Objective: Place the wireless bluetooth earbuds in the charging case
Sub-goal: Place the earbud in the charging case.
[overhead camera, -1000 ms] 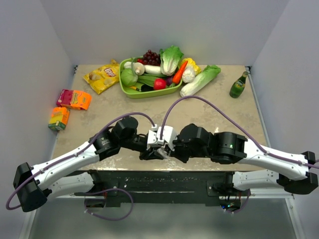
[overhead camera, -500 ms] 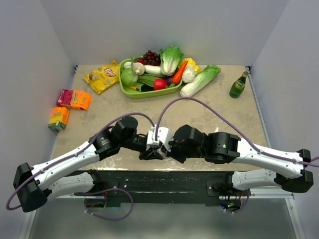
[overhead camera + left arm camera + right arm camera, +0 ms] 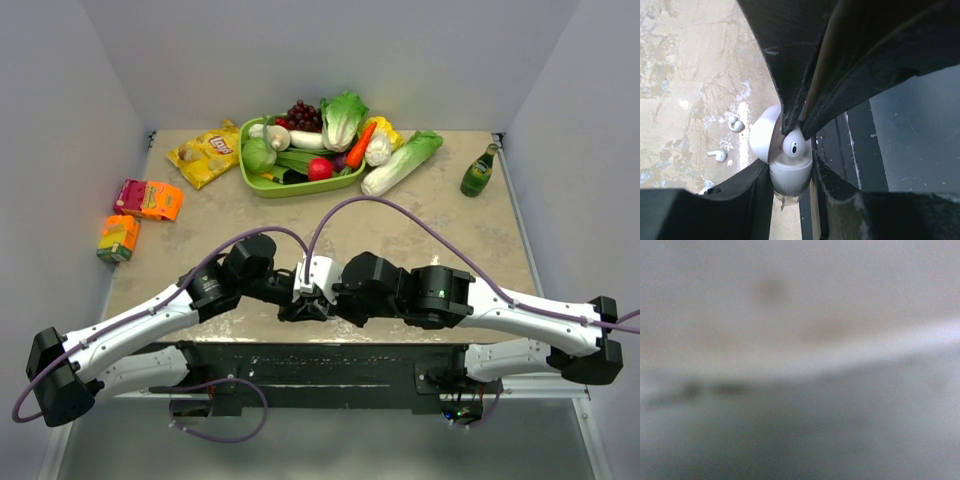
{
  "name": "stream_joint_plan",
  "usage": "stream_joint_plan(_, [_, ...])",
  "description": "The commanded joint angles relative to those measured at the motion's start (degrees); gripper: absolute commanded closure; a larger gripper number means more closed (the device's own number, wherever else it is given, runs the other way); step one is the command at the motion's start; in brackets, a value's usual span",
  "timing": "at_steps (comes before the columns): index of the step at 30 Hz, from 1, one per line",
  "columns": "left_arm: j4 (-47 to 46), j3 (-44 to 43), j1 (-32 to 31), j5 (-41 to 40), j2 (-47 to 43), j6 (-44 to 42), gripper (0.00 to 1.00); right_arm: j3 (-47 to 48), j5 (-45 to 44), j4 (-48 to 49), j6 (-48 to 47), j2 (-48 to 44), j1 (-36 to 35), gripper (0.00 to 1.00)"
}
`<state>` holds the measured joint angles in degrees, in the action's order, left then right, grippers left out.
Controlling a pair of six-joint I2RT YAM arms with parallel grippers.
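In the left wrist view my left gripper (image 3: pixel 791 181) is shut on the white charging case (image 3: pixel 789 180), which stands upright with its lid (image 3: pixel 761 136) swung open to the left. From above, the two dark fingers of my right gripper (image 3: pixel 794 132) pinch one white earbud (image 3: pixel 795 146) that sits at the case's mouth. Two more earbuds (image 3: pixel 735 123) (image 3: pixel 717 155) lie loose on the table to the left. In the top view both grippers (image 3: pixel 300 305) (image 3: pixel 326 293) meet at the table's near edge. The right wrist view is a grey blur.
A green tray (image 3: pixel 250 181) of vegetables stands at the back, with a chips bag (image 3: pixel 205 152) on its left and a romaine head (image 3: pixel 402 160) and green bottle (image 3: pixel 479 171) on its right. Two small cartons (image 3: pixel 148 199) (image 3: pixel 118 238) lie at the far left.
My right arm has slid left, bringing its wrist closer over the left gripper and the case. The left arm has stayed where it was.
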<state>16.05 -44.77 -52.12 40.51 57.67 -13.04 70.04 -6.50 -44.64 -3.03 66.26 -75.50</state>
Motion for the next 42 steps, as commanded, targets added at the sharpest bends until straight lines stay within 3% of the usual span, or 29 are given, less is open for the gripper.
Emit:
stream_joint_plan(1, [-5.59,-0.93,0.09,2.9,-1.51,-0.85,1.0,0.62,-0.44,1.31,-0.66,1.42,-0.87,1.0])
stream_joint_plan(4, [-5.86,-0.84,0.09,2.99,-1.25,-0.85,1.0,0.36,-0.79,1.84,-0.58,1.5,-0.87,0.98])
stream_joint_plan(9, [-7.0,-0.49,0.0,3.08,-0.89,-0.59,1.0,0.27,-1.67,2.45,0.04,1.33,-0.87,0.81])
stream_joint_plan(26, [-8.93,0.3,0.17,0.98,-0.72,1.08,1.0,2.11,-9.05,3.07,2.59,-4.19,-0.87,0.58])
stream_joint_plan(33, [-12.88,2.14,0.53,-3.51,-1.07,4.95,1.0,1.69,-20.55,7.18,9.96,-17.27,-0.78,0.46])
stream_joint_plan(34, [-13.67,2.41,0.53,-3.77,-0.98,6.17,1.0,0.9,-25.79,8.16,11.1,-18.52,-0.78,0.45])
stream_joint_plan(37, [-18.42,3.81,0.53,-4.83,-0.98,9.33,1.0,-3.85,-38.17,11.59,16.55,-23.18,-0.87,0.42])
stream_joint_plan(42, [-31.94,10.04,0.53,-8.95,-3.69,16.19,1.0,-15.1,-47.71,16.51,25.77,-26.8,-0.87,0.41])
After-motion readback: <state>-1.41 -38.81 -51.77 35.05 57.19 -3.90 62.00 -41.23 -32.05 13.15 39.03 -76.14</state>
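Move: The right hand still pinches the earbud at the open charging case, whose middle is about 2 cm below that hand and 1 cm to its left, at the same depth. On the table some 19 cm below, a hook-shaped earbud lies about 9 cm ahead and 5 cm to the right; a straight earbud lies 12 cm ahead and 1 cm right. For the left hand, which holds the case, the pinched earbud is about 3 cm right and 2 cm above, neither ahead nor back. The right fingers open to a little over half, first almost in place over the tray so the earbud comes free of them, then the hand pulls away from the case, up about 12 cm and right nearly as far, swinging forward some 6 cm while its left side tips up and it turns clockwise. The left hand keeps its pinch on the case and eases it roughly 3 cm forward and a little right, turning only slightly. ##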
